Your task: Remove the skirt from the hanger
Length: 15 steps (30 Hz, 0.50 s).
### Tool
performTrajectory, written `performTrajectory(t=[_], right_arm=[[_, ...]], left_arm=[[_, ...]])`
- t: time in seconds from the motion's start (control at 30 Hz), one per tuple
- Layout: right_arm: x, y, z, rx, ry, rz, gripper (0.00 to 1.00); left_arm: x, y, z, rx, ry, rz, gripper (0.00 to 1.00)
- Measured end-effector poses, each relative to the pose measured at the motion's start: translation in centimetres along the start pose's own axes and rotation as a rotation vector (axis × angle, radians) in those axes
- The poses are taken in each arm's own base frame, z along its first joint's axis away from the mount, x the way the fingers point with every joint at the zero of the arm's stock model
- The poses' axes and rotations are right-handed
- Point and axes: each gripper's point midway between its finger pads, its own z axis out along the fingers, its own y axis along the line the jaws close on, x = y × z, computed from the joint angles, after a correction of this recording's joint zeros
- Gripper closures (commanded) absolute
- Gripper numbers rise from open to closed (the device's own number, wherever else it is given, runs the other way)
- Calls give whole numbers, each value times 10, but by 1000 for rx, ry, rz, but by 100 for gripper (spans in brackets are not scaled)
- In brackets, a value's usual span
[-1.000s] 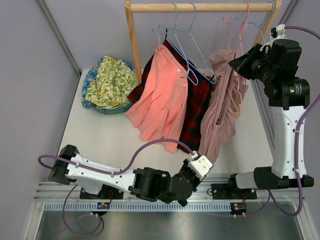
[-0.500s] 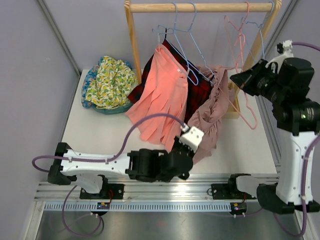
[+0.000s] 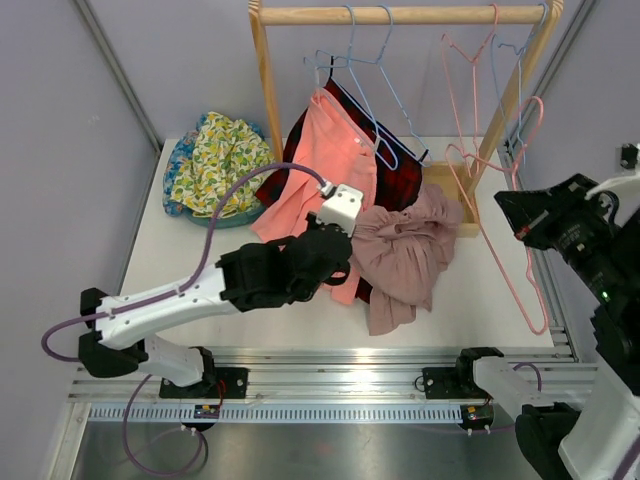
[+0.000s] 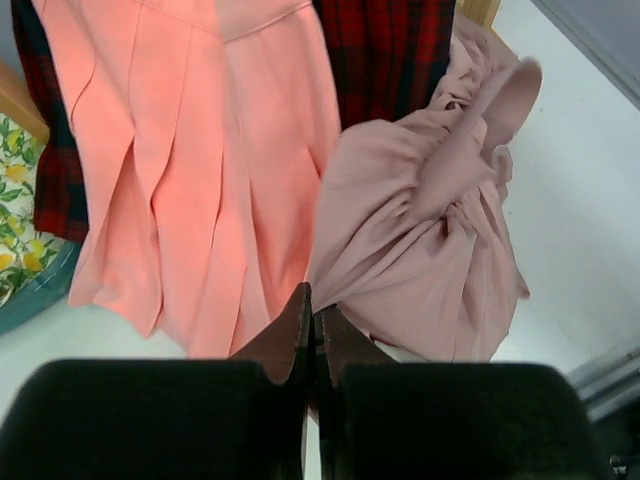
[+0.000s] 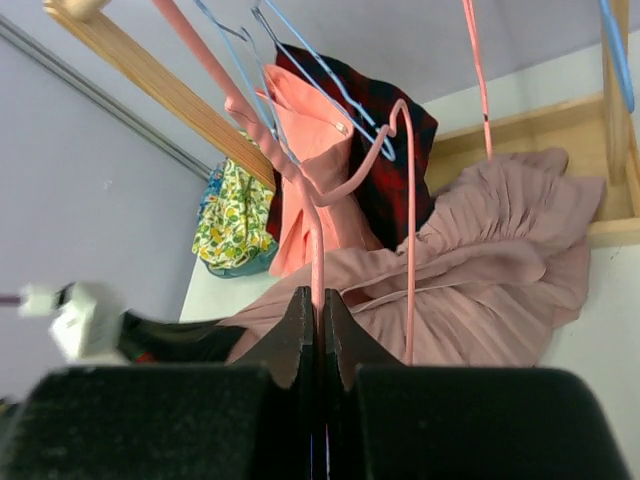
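The dusty-pink skirt [image 3: 400, 255] lies crumpled on the white table, off its hanger. My left gripper [image 3: 342, 260] is at its left edge, shut on a fold of it; in the left wrist view the skirt [image 4: 430, 240] spreads right of the shut left gripper [image 4: 315, 315]. The thin pink hanger [image 3: 487, 222] hangs bare above the table's right side. My right gripper [image 3: 505, 205] is shut on it; the right wrist view shows the hanger [image 5: 316, 240] running up out of the right gripper [image 5: 320, 300], with the skirt [image 5: 480, 290] below.
A wooden rack [image 3: 400, 14] stands at the back with blue and pink wire hangers. A coral pleated skirt [image 3: 330, 160] and a red plaid skirt [image 3: 400, 185] hang from it, close to my left arm. Floral cloth [image 3: 220, 165] fills a teal basket at back left.
My left gripper pulled the pink skirt left and toward the back, off the hanger and onto the table. My right gripper drew the hanger away to the right and nearer, now bare.
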Motion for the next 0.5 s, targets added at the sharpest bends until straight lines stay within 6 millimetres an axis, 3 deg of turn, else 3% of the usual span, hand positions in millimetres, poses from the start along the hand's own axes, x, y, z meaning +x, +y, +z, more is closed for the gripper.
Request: performTrajectory(t=[0.13, 0.23, 0.37, 0.5], right_arm=[[9, -16, 55, 47, 77, 50, 100], [1, -22, 107, 68, 102, 71, 100], [-24, -24, 176, 68, 86, 77, 100], [-49, -18, 217, 39, 39, 72, 100]], left_arm=[[2, 37, -36, -40, 23, -32, 100], [7, 76, -57, -110, 43, -37, 100], [7, 125, -73, -199, 53, -55, 100], [0, 177, -79, -329, 49, -71, 100]])
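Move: The basket holding the flower-print and lemon-print clothes lies about 30 cm ahead of the left hand, 35 cm to its left and 25 cm below. The hanging peach skirt is some 15 cm ahead, 4 cm left and 5 cm below that hand. From the right hand, the rod's right end is about 30 cm ahead, level sideways and 15 cm up; the other pink hanger hangs 28 cm ahead, 3 cm right, at hand height. The mauve skirt, still pinched in the shut left fingers, is drawn quickly left towards the basket, about 19 cm and slightly rising, past the front of the peach skirt, while the wrist swings some 20 degrees counter-clockwise. The right hand keeps hold of the emptied pink hanger and carries it straight forward about 22 cm towards the rod beside the other pink hanger. ##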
